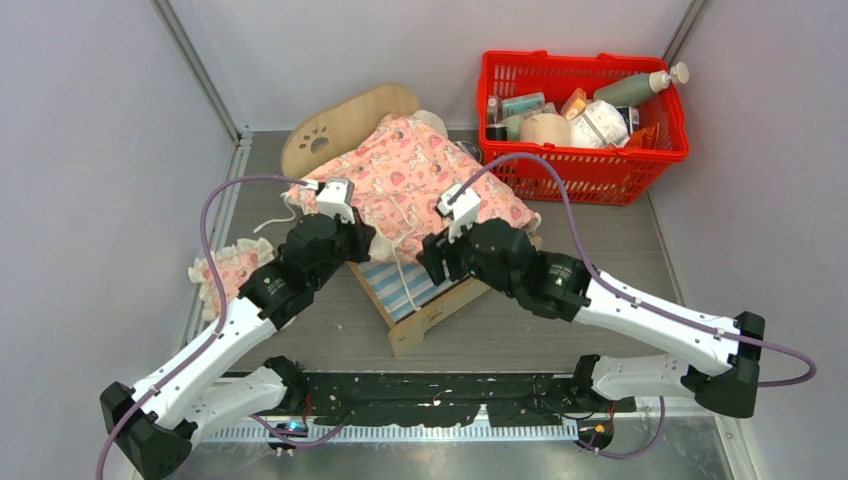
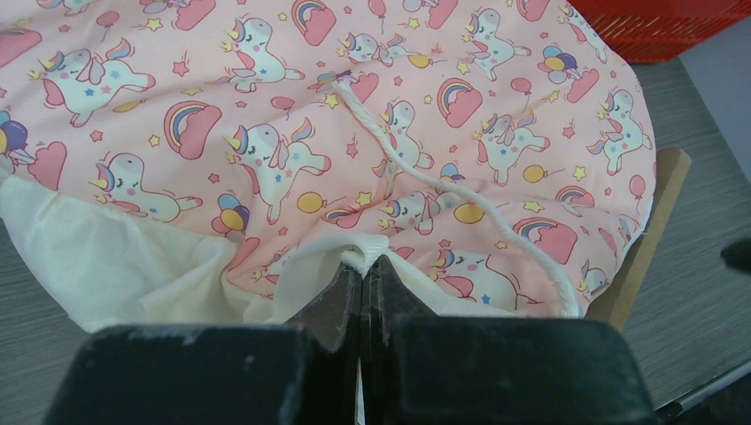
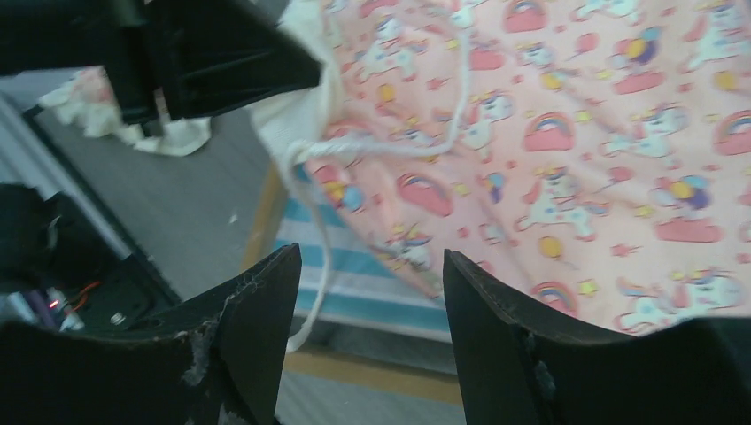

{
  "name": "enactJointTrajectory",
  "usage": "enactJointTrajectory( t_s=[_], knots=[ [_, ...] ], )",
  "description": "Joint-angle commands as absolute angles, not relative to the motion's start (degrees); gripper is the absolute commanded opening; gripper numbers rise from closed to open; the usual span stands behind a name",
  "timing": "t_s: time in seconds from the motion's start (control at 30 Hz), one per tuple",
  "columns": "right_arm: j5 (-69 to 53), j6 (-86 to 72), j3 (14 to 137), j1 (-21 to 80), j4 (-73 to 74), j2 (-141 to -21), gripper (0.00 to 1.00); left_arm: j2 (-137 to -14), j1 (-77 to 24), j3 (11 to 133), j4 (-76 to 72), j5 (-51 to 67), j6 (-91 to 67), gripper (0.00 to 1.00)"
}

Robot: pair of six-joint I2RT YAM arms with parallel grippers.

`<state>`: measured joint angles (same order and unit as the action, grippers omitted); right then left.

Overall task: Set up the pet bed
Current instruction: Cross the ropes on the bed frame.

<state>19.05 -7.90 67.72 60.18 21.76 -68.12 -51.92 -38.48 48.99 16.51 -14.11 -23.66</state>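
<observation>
The pet bed (image 1: 438,312) stands mid-table, its arched paw-print headboard (image 1: 330,125) at the back and its blue-and-white striped mattress (image 1: 400,285) showing at the near end. A pink unicorn blanket (image 1: 420,175) covers most of it. My left gripper (image 2: 363,266) is shut on the blanket's cream edge (image 2: 390,246) at the bed's left side. My right gripper (image 3: 370,257) hangs open over the mattress (image 3: 372,283), nothing between its fingers; a cream cord (image 3: 319,266) dangles just beside its left finger. The blanket (image 3: 576,159) lies behind it.
A small pink frilled pillow (image 1: 228,270) lies on the table left of the bed, beside my left arm. A red basket (image 1: 585,110) full of bottles and packets stands at the back right. Walls close in on both sides.
</observation>
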Motion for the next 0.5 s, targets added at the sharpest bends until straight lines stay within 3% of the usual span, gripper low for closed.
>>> enactJointTrajectory(
  t_s=[0.0, 0.17, 0.47],
  knots=[
    [12.1, -16.5, 58.3, 63.5, 7.0, -64.1, 0.65, -51.0, -37.8, 48.6, 13.9, -12.5, -25.8, 0.0],
    [12.9, -18.4, 52.0, 66.4, -1.5, -64.6, 0.62, -51.4, -37.6, 49.2, 13.9, -12.0, -26.6, 0.0],
    [16.7, -16.2, 54.7, 66.6, -7.0, -75.7, 0.61, -51.9, -37.1, 50.7, 14.0, -11.0, -27.4, 0.0]
  ],
)
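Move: The rope's free length, hanging from the bed cover's cream hem, is about 5 cm to the right hand's left, 2 cm back and 11 cm below. From that hand, the hem opening lies some 5 cm ahead, 6 cm left and 6 cm down; the other rope, on the pink cover, 11 cm ahead, 4 cm left and 8 cm down; the footboard's near corner 10 cm back, 4 cm left, 18 cm down. From the left hand, the hanging rope is roughly 6 cm back, 9 cm right, 8 cm lower. The hanging rope is approached by the empty right hand, which draws back first, then sinks leftward towards it: some 8 cm down, 6 cm left and 4 cm back in all, turning roughly 15 degrees, fingers staying well open with the rope coming between them. The left hand stays nearly in place, still pinching the cream hem. ##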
